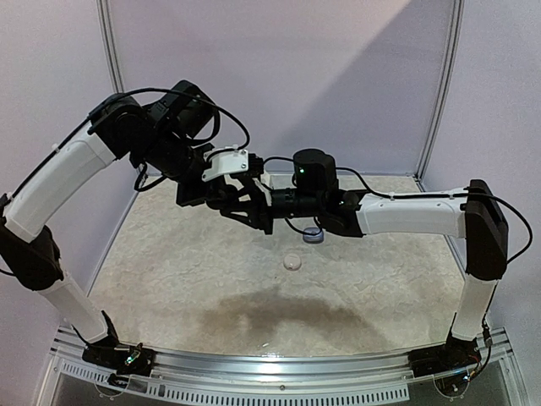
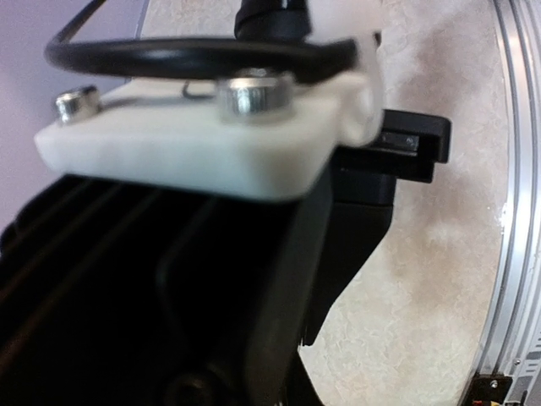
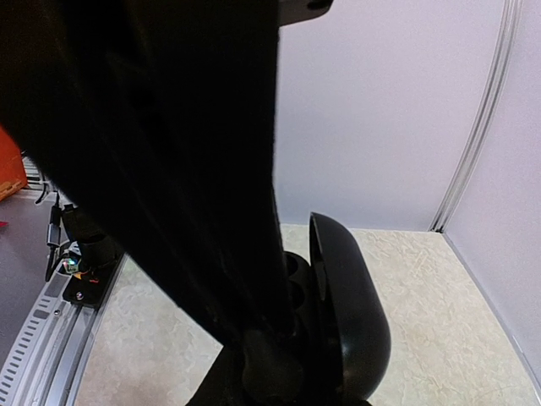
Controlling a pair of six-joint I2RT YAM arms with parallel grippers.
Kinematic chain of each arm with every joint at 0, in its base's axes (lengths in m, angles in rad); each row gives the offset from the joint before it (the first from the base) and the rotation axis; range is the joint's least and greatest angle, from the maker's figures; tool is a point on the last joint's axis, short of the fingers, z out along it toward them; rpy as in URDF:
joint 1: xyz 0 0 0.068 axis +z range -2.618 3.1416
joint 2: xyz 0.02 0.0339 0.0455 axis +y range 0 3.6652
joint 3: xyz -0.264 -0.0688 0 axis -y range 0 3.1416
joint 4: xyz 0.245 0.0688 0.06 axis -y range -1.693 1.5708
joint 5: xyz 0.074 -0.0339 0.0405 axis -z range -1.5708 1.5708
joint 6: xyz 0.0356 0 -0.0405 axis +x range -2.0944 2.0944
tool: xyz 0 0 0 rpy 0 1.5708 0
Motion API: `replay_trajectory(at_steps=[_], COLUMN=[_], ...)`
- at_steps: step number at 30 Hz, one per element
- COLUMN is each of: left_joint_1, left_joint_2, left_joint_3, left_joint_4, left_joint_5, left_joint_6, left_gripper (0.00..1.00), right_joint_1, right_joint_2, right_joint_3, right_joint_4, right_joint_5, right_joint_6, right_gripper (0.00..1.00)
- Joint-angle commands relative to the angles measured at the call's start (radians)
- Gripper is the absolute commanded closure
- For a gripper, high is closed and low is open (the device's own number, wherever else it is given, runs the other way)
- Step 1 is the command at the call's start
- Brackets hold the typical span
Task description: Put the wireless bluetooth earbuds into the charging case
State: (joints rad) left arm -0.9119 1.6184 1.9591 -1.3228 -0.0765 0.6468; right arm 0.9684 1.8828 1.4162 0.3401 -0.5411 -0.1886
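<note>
The black charging case (image 3: 351,326) hangs above the table with its lid open, and two empty round sockets (image 3: 297,279) show beside the lid. My right gripper (image 3: 283,381) is shut on its lower part. My left gripper (image 1: 256,222) meets the right gripper (image 1: 265,201) in mid-air over the table's middle. Its dark body (image 3: 169,169) fills the right wrist view and reaches down to the case's sockets. Its fingertips are hidden, so I cannot see whether an earbud is between them. No earbud shows clearly at the case.
A small whitish round piece (image 1: 292,261) lies on the beige table (image 1: 186,279) under the arms. A small silvery-blue piece (image 1: 313,234) lies just behind it. I cannot tell whether these are buds or cases. White walls close off the back and sides.
</note>
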Motion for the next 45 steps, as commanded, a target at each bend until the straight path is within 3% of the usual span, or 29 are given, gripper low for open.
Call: replay_trajectory(at_steps=[1,6,14,31,34,39,45], left_joint_1=[-0.024,-0.024,-0.022,0.010,0.072,0.277,0.326], left_joint_2=[0.039,0.035,0.038,-0.018,-0.021,-0.026,-0.010], left_joint_3=[0.011,0.030,0.076,0.209,0.243,0.189,-0.015], left_joint_4=[-0.448,-0.449,-0.447,-0.443,-0.398,-0.274,-0.131], left_joint_5=[-0.020,-0.034,-0.034,0.151,0.181,0.212,0.186], left_joint_6=[0.010,0.017,0.020,0.044,0.006,-0.067,-0.114], left_gripper=[0.91,0.77,0.70,0.65,0.65,0.65,0.66], right_joint_1=[0.017,0.017,0.017,-0.004,-0.005,-0.005,0.001], right_joint_2=[0.016,0.013,0.015,0.004,-0.010,-0.037,-0.055], right_joint_3=[0.029,0.020,0.013,-0.038,-0.053,-0.067,-0.062], right_joint_4=[0.055,0.071,0.079,0.113,0.117,0.121,0.103], right_joint_5=[-0.013,-0.011,-0.014,0.005,0.010,0.000,-0.018], right_joint_6=[-0.001,0.010,0.024,0.094,0.091,0.081,0.062], right_gripper=[0.90,0.90,0.90,0.91,0.91,0.91,0.89])
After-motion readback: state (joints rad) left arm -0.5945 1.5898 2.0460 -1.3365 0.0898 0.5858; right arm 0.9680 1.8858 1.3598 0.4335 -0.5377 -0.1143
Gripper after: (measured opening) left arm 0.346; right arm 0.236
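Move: The open black charging case, held in the right hand, lies right under the left fingertips: its middle is about 2 cm below the left hand and 1 cm to its left. From the right hand it is about 2 cm to the left, level with the pads. On the table some 30 cm below the left hand are the white case, roughly 8 cm ahead and 16 cm to the right, and the lilac case, about 21 cm ahead and 23 cm to the right. The left fingers, nearly shut down at the case's right-hand well, open to about a third and let go of the earbud there, then draw up out of the case about 8 cm, slowly at first, before swinging quickly some 7 cm forward and left away from it while dipping about 4 cm and turning some 15 degrees counter-clockwise. Meanwhile the right hand keeps its grip on the case, easing up about 1.5 cm and sinking back to just below where it began. ##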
